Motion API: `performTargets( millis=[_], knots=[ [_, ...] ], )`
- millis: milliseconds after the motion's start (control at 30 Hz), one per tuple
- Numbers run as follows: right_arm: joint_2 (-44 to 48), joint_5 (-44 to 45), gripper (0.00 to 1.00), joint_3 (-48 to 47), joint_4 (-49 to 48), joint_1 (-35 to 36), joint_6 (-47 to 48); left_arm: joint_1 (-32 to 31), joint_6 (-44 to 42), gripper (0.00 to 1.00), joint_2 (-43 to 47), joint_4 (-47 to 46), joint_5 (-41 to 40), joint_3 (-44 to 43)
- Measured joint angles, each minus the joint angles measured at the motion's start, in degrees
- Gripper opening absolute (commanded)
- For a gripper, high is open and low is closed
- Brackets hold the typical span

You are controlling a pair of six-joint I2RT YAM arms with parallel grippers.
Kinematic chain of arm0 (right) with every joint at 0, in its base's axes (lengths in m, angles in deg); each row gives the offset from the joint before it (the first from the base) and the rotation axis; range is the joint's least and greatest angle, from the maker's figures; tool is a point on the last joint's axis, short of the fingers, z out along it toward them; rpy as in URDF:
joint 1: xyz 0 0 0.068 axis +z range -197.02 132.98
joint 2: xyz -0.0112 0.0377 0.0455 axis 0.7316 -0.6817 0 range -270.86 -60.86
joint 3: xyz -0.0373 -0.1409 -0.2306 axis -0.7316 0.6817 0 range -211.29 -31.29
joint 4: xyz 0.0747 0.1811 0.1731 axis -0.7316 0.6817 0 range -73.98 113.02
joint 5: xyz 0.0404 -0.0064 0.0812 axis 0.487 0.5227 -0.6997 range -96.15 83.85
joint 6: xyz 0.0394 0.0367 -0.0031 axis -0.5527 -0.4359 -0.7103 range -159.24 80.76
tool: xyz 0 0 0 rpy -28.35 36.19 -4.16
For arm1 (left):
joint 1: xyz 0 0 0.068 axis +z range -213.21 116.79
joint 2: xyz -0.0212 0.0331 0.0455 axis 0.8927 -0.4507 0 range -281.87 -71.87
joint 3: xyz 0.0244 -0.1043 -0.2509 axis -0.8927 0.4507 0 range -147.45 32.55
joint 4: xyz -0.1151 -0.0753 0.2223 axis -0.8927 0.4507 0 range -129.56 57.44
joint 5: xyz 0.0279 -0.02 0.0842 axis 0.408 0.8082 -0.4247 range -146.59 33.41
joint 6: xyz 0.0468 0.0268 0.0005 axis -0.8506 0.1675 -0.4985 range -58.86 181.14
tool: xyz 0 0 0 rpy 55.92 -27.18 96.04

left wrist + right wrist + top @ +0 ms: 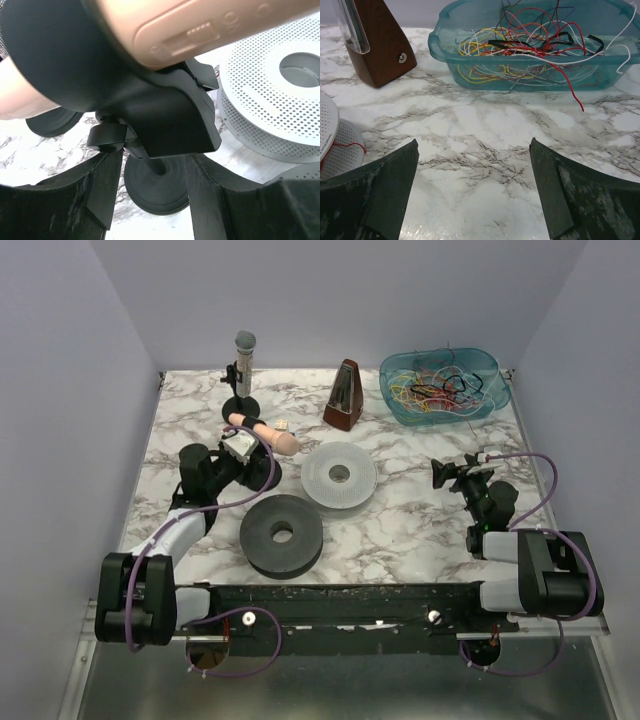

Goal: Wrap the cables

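The cables [440, 390] are a multicoloured tangle in a teal basket [390, 375] at the back right. In the right wrist view the cables [520, 50] fill the basket [470, 82], and one red wire [572, 87] hangs over its front wall. A thin red wire [342, 146] lies on the white spool [329, 132]. My right gripper [441, 472] [473, 142] is open and empty over bare marble, short of the basket. My left gripper [238, 447] [155, 160] is part open beside a peach device [200, 30] on a black stand [155, 187].
A white perforated spool [338, 475] [280, 100] and a black spool [282, 533] lie mid-table. A brown metronome [345, 395] [375, 45] stands at the back centre and a microphone [244, 360] on its stand at the back left. The peach device [265, 432] lies beside my left gripper.
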Motion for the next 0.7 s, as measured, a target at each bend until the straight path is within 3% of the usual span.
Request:
performTargets(
  millis=[100, 400, 700],
  knots=[
    [0.0, 0.0, 1.00, 0.0, 0.0, 0.0, 0.0, 0.0, -1.4, 0.60, -2.1, 0.4, -0.2, -1.5],
    [0.0, 0.0, 1.00, 0.0, 0.0, 0.0, 0.0, 0.0, -6.4, 0.98, -2.6, 3.8, 1.8, -2.8],
    [0.0, -0.1, 1.00, 0.0, 0.0, 0.0, 0.0, 0.0, -11.8, 0.98, 1.6, 23.1, 2.9, -9.6]
  ],
)
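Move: The black clamp holding the pink tube sits right at the left hand's fingertips, roughly 2 cm farther forward, 1 cm to the right and 3 cm higher. The perforated white spool stands about 17 cm to that hand's right and 3 cm back, the dark spool some 15 cm back and 4 cm right, and the mic stand about 13 cm ahead and 4 cm left. From the right hand, the clamp lies about 43 cm left and 2 cm ahead. The clamp under the pink tube, with the left fingers already up against its lower block, is nudged forward a little over 1 cm by the left hand. Then that hand draws back about 2.5 cm, its fingers spreading from part-way to wide open and coming clear of the block, while the wrist rolls its left side up some 10 degrees. ##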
